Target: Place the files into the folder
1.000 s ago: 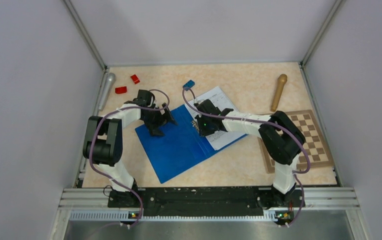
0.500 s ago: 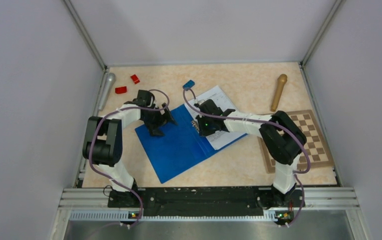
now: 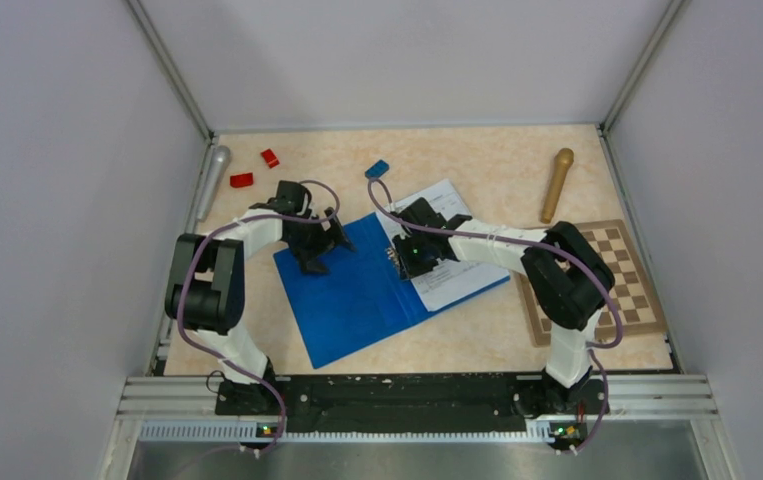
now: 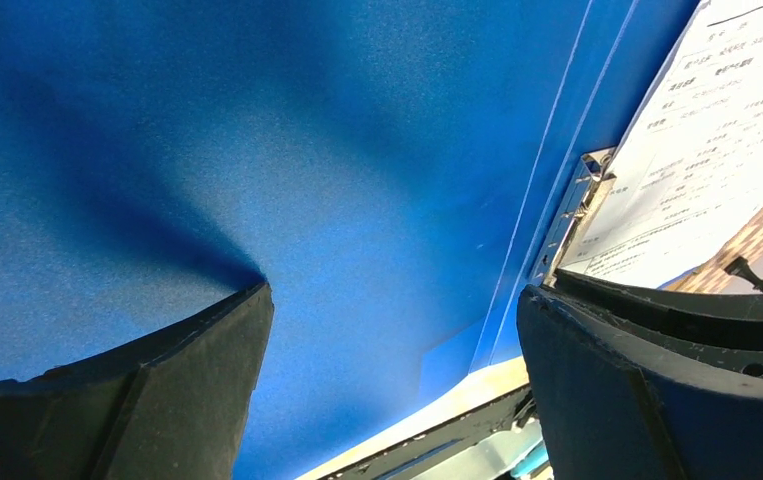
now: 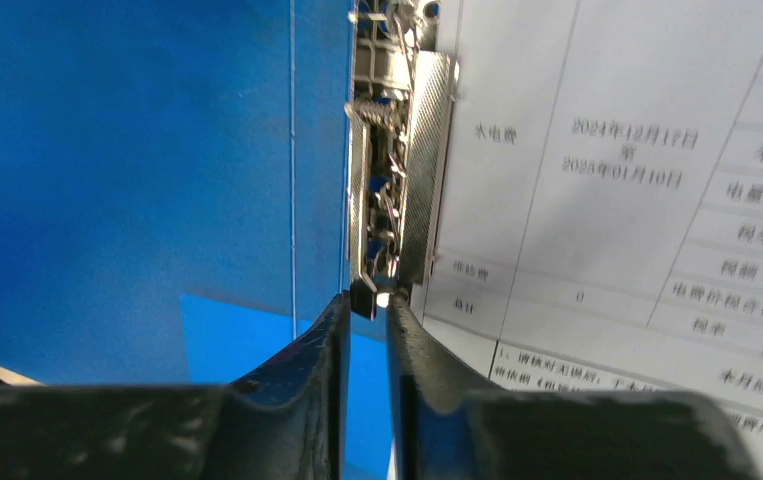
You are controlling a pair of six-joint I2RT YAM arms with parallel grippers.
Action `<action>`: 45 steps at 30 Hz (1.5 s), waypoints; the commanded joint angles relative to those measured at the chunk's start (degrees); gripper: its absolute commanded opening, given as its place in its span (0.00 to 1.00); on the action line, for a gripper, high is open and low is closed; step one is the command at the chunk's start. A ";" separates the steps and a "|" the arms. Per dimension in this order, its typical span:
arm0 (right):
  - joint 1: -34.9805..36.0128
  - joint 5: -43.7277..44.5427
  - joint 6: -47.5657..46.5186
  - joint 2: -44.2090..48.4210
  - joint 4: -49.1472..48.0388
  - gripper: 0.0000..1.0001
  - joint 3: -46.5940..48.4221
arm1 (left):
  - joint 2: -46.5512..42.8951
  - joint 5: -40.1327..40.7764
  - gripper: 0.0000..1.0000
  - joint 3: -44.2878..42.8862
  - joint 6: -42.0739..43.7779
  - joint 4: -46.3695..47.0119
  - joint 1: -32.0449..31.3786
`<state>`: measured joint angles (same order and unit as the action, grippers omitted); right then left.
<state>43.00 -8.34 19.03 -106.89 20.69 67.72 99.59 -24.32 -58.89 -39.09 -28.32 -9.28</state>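
Observation:
The blue folder (image 3: 357,290) lies open on the table, its inside face filling the left wrist view (image 4: 307,150). The files (image 3: 457,275), white sheets with printed tables, lie on its right half beside the metal clip (image 5: 412,170). My left gripper (image 3: 309,262) stands open, its tips down on the folder's left cover (image 4: 394,295), with nothing between the fingers. My right gripper (image 3: 404,262) is at the spine, its jaws opening slightly at the near end tab of the clip. The files (image 5: 637,200) lie just right of those fingers.
Two red blocks (image 3: 242,180) (image 3: 270,157) and a silver cylinder (image 3: 212,175) lie at the back left. A small blue block (image 3: 377,168) sits behind the folder. A wooden handle (image 3: 557,183) and a chessboard (image 3: 607,280) are on the right, the board close to the files' edge.
The files have swung and slid toward the right front, still covering the folder's right edge. The folder shifted slightly with them. The left gripper stayed in place.

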 commanded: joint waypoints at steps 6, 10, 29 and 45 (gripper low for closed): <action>-0.20 2.29 -2.40 6.82 8.17 0.63 4.77 | -4.64 4.51 0.99 -3.00 3.54 -8.28 -0.04; -1.19 4.59 -3.39 9.49 10.02 0.74 8.56 | -8.84 5.63 0.99 -7.55 5.10 -13.01 -0.04; -17.98 6.40 -0.63 14.26 7.01 0.76 0.22 | -16.82 16.21 0.99 -5.05 3.28 -18.99 0.66; -28.43 5.29 -2.82 3.95 3.44 0.79 0.91 | -27.54 17.45 0.99 7.43 3.67 -19.07 8.92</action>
<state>14.44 -1.58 17.41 -100.01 25.85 65.98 72.07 -6.39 -55.40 -35.81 -48.69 -0.71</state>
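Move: The right cover's outer edge, where the right hand is bound, lies about 17 cm to its right, 8 cm ahead and 2 cm lower. Its shut fingertips are at the near end of the clip, whose middle is 2 cm ahead and 1 cm left; the files' middle is 5 cm ahead, 8 cm right. From the left hand, the left cover's outer edge has its middle some 10 cm back, 8 cm left and 3 cm down; the clip is 13 cm right, 2 cm back. Opening its fingers wide at the clip's near end, the right hand leaves it, rises about 10 cm and swings over the files, some 20 cm right and 10 cm forward, turning 30 degrees clockwise and sinking again towards the right cover's outer edge. The left hand, still open, rises off the left cover and moves 10 cm left and 6 cm back to above its outer edge, rolling to point straighter down. ##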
